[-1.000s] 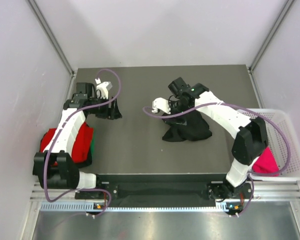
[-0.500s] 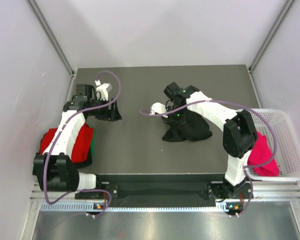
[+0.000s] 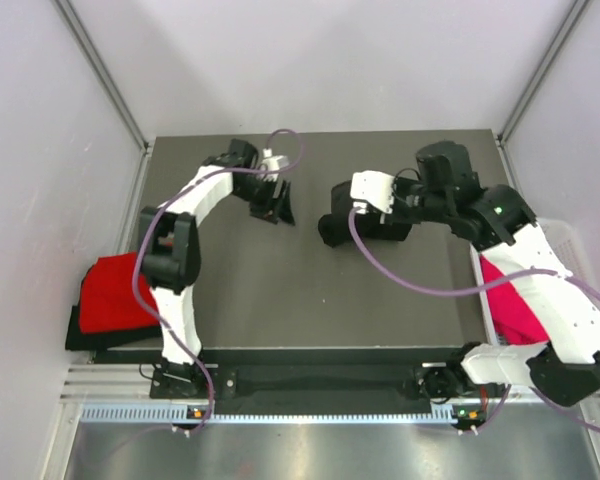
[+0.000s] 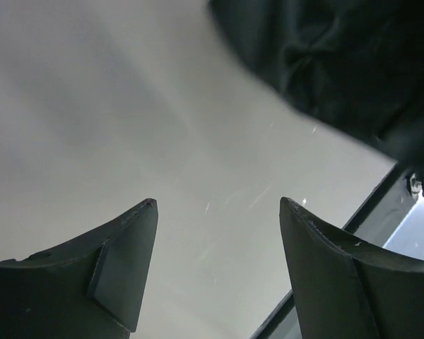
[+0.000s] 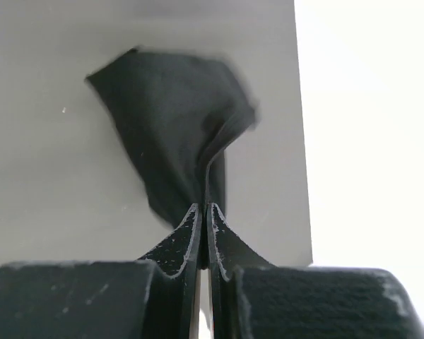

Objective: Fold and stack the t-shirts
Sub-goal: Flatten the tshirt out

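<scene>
The black t-shirt (image 3: 375, 232) hangs bunched above the grey table's back middle, pinched in my right gripper (image 3: 348, 212). In the right wrist view the jaws (image 5: 203, 212) are shut on a fold of the shirt (image 5: 173, 141), which dangles below them. My left gripper (image 3: 277, 203) is open and empty, just left of the shirt. In the left wrist view its fingers (image 4: 219, 205) stand apart over bare table, with the black shirt (image 4: 339, 63) ahead. A red t-shirt (image 3: 115, 295) lies folded at the table's left edge. A magenta-pink t-shirt (image 3: 515, 300) lies at the right. The green t-shirt is hidden.
The white mesh basket (image 3: 572, 238) stands off the table's right edge, mostly covered by my right arm. Metal frame posts rise at both back corners. Grey table (image 3: 310, 300) lies in front of the arms.
My right gripper has lifted the black shirt off the table and carried it back and up. My left arm has swung from the left side to the back middle, beside the shirt.
</scene>
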`<state>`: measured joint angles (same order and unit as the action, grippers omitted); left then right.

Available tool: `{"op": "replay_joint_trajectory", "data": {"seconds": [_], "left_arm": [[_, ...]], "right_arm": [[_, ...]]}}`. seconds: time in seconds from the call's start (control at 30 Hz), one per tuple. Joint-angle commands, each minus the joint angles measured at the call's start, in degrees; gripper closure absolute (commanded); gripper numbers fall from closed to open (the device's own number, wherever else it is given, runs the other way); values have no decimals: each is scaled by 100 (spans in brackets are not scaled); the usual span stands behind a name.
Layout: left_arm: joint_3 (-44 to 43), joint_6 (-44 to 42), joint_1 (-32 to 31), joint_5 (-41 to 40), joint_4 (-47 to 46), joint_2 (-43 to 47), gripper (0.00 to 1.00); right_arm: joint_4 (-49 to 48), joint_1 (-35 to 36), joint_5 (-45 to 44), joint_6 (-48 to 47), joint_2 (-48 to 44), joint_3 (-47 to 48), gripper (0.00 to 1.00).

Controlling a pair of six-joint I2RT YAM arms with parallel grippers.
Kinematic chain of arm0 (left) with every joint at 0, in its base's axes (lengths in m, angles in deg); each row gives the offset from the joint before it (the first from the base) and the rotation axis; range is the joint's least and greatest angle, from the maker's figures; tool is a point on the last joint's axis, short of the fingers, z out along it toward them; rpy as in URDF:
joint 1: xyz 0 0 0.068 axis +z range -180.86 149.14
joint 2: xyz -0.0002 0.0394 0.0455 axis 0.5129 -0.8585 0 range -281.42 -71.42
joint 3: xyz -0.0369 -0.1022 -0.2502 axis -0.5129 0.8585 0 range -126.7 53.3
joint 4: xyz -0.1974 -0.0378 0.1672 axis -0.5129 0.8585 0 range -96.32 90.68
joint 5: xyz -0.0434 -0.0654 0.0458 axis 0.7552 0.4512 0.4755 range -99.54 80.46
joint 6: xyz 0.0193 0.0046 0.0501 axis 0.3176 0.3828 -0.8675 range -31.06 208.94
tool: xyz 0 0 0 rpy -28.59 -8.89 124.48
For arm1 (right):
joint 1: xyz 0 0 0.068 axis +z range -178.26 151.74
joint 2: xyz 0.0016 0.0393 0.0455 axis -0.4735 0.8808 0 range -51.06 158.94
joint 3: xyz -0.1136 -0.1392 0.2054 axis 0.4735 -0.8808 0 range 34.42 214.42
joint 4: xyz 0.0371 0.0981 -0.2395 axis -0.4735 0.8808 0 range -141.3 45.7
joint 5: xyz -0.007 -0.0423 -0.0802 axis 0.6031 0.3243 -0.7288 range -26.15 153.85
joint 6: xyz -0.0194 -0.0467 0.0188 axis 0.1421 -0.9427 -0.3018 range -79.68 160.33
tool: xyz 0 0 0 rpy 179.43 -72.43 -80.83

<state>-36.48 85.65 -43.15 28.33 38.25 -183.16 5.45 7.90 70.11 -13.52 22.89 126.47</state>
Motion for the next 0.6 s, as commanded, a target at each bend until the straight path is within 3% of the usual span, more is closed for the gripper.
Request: {"op": "replay_joint_trajectory", "data": {"seconds": [0.0, 0.2, 0.57], "left_arm": [[-1240, 39, -317, 441, 218, -619, 26], [-2692, 74, -625, 326, 411, -1744, 26], [-2465, -260, -1662, -314, 526, -1824, 27]], "right_arm": [[336, -74, -72, -214, -152, -511, 100], [785, -74, -546, -495, -750, -1575, 100], [671, -250, -442, -320, -1102, -2428, 100]]}}
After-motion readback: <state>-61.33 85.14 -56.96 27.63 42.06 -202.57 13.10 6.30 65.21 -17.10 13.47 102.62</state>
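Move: The black t-shirt hangs from the right hand's shut fingers, its middle about 13 cm below that hand, 5 cm ahead and 3 cm to its left, with bare table beneath. The left hand, open and low over the table, has the shirt's middle about 18 cm to its right, 4 cm back and some 7 cm higher. The white basket's middle stands roughly 40 cm right of the right hand, 9 cm back and 20 cm below. The right hand keeps its shut grip on the t-shirt and lowers it some 13 cm while drawing it back and to the right, fingers tipping more steeply down, then eases nearly to a stop still above the table. The open left hand sweeps about 12 cm right towards the shirt's left end, first swinging forward, then curving back and sinking slightly as it turns a little clockwise, and comes close without a touch that can be seen. ##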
